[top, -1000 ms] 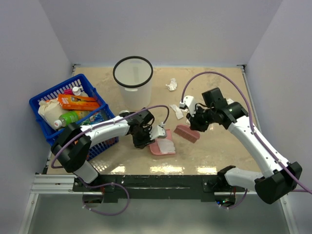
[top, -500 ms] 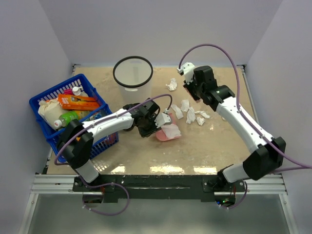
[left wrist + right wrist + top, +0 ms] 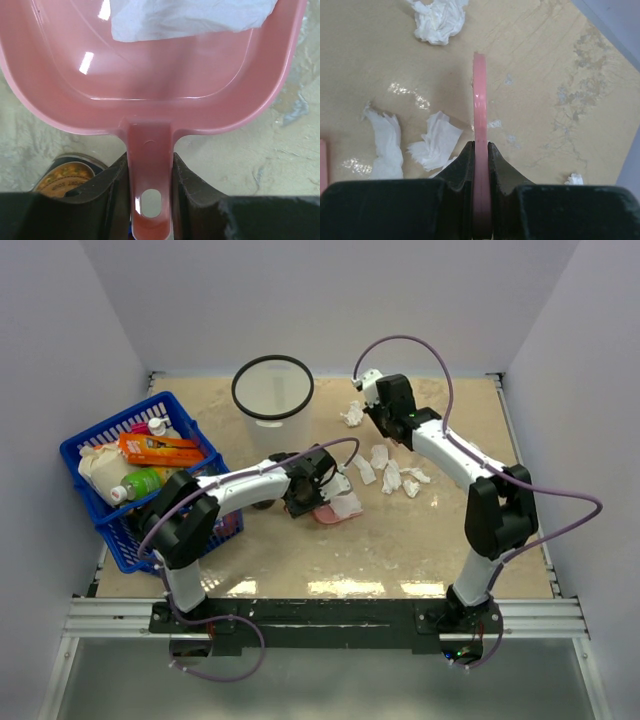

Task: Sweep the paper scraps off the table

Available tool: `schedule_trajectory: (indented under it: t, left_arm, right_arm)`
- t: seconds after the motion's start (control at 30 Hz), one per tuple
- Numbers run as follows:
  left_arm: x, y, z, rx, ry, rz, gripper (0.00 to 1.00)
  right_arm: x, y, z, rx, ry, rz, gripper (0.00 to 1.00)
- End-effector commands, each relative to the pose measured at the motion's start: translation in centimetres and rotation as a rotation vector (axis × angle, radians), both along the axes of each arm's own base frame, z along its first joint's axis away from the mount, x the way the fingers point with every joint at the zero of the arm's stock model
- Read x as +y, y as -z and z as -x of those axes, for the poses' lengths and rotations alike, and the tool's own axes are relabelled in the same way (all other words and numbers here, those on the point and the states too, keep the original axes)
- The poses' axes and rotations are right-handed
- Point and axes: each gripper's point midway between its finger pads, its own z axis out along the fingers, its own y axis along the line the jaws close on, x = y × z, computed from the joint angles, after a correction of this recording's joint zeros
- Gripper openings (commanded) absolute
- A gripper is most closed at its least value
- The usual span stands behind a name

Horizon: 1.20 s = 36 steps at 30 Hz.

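Observation:
My left gripper (image 3: pixel 316 494) (image 3: pixel 150 200) is shut on the handle of a pink dustpan (image 3: pixel 340 508) (image 3: pixel 150 90) lying on the table (image 3: pixel 420 540). A white piece of paper (image 3: pixel 190 17) sits in the pan. My right gripper (image 3: pixel 384 418) (image 3: pixel 480 150) is shut on a flat pink brush handle (image 3: pixel 480 95), seen edge-on, above the back of the table. Several paper scraps lie loose: a crumpled wad (image 3: pixel 352 413) (image 3: pixel 440 15) at the back, and flatter pieces (image 3: pixel 380 455) (image 3: pixel 392 478) (image 3: pixel 435 145) (image 3: pixel 385 142) between the brush and the dustpan.
A white bin with a black rim (image 3: pixel 272 400) stands at the back, left of centre. A blue basket (image 3: pixel 100 445) of groceries fills the left side, against my left arm. Walls close in the back and both sides. A round tin lid (image 3: pixel 65 175) shows beside the left fingers.
My right arm swung the brush from beside the dustpan up to the back of the table, near the far wad. The left arm carried the dustpan a little back.

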Motion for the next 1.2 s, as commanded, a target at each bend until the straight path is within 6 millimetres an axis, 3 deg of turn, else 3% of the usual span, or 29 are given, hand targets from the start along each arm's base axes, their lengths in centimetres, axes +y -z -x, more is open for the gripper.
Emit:
schedule_trajectory:
  t: [0.0, 0.13, 0.27, 0.43, 0.53, 0.57, 0.63, 0.87, 1.03, 1.17]
  left_arm:
    - [-1.2, -1.1, -2.5, -0.087, -0.038, 0.013, 0.0]
    - [-2.1, -0.9, -2.8, -0.065, -0.03, 0.018, 0.0]
    - [-3.1, -0.4, -3.3, -0.034, -0.021, 0.022, 0.0]
    - [-4.1, -0.1, -2.9, 0.009, -0.009, 0.049, 0.0]
    - [-4.6, -0.1, -2.5, 0.031, 0.005, 0.08, 0.01]
    - [-4.8, 0.0, -2.1, 0.046, 0.018, 0.089, 0.08]
    - [-4.6, 0.0, -1.8, 0.053, 0.027, 0.092, 0.12]
    - [-4.2, -1.2, -1.4, 0.002, 0.057, 0.134, 0.39]
    - [-4.0, -2.2, -0.9, -0.016, 0.085, 0.176, 0.59]
    - [-4.2, -3.2, -0.4, -0.024, 0.117, 0.225, 0.66]
  right_arm:
    - [3.3, -1.9, 0.0, -0.018, -0.096, -0.162, 0.0]
    - [5.3, 0.3, 2.5, 0.107, -0.114, -0.298, 0.0]
    - [6.2, 0.4, 5.5, 0.199, -0.109, -0.414, 0.0]
    - [7.6, -1.7, 8.9, 0.259, -0.122, -0.583, 0.0]
    - [7.1, -3.0, 9.9, 0.269, -0.09, -0.669, 0.0]
    - [6.9, -3.4, 10.1, 0.283, -0.085, -0.702, 0.0]
    - [5.2, -4.2, 9.6, 0.28, -0.025, -0.756, 0.0]
    - [0.8, -4.9, 9.3, 0.227, 0.051, -0.705, 0.0]
    - [0.4, -5.8, 9.5, 0.187, 0.04, -0.702, 0.0]
    - [0.2, -6.3, 9.6, 0.163, 0.033, -0.689, 0.0]
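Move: The right hand, holding the brush, is some 13 cm above the table. The paper strip to be swept lies about 5 cm to its left and 6 back, a flat scrap 3 cm left and 2 back, the crumpled scrap 7 left and 7 ahead, the dustpan's tray 9 left and 13 back. From the left hand, which holds the dustpan's handle, the strip is roughly 12 cm right and 9 ahead, the tray 8 right. Leftward and back, dipping some 3 cm, the right hand sweeps the held brush towards the dustpan, left side rolling up about 40 degrees, then lifts and swings back right. The left hand first pushes the dustpan forward and right to meet the brush, then draws back and opens, letting go of the handle and rising slightly. ##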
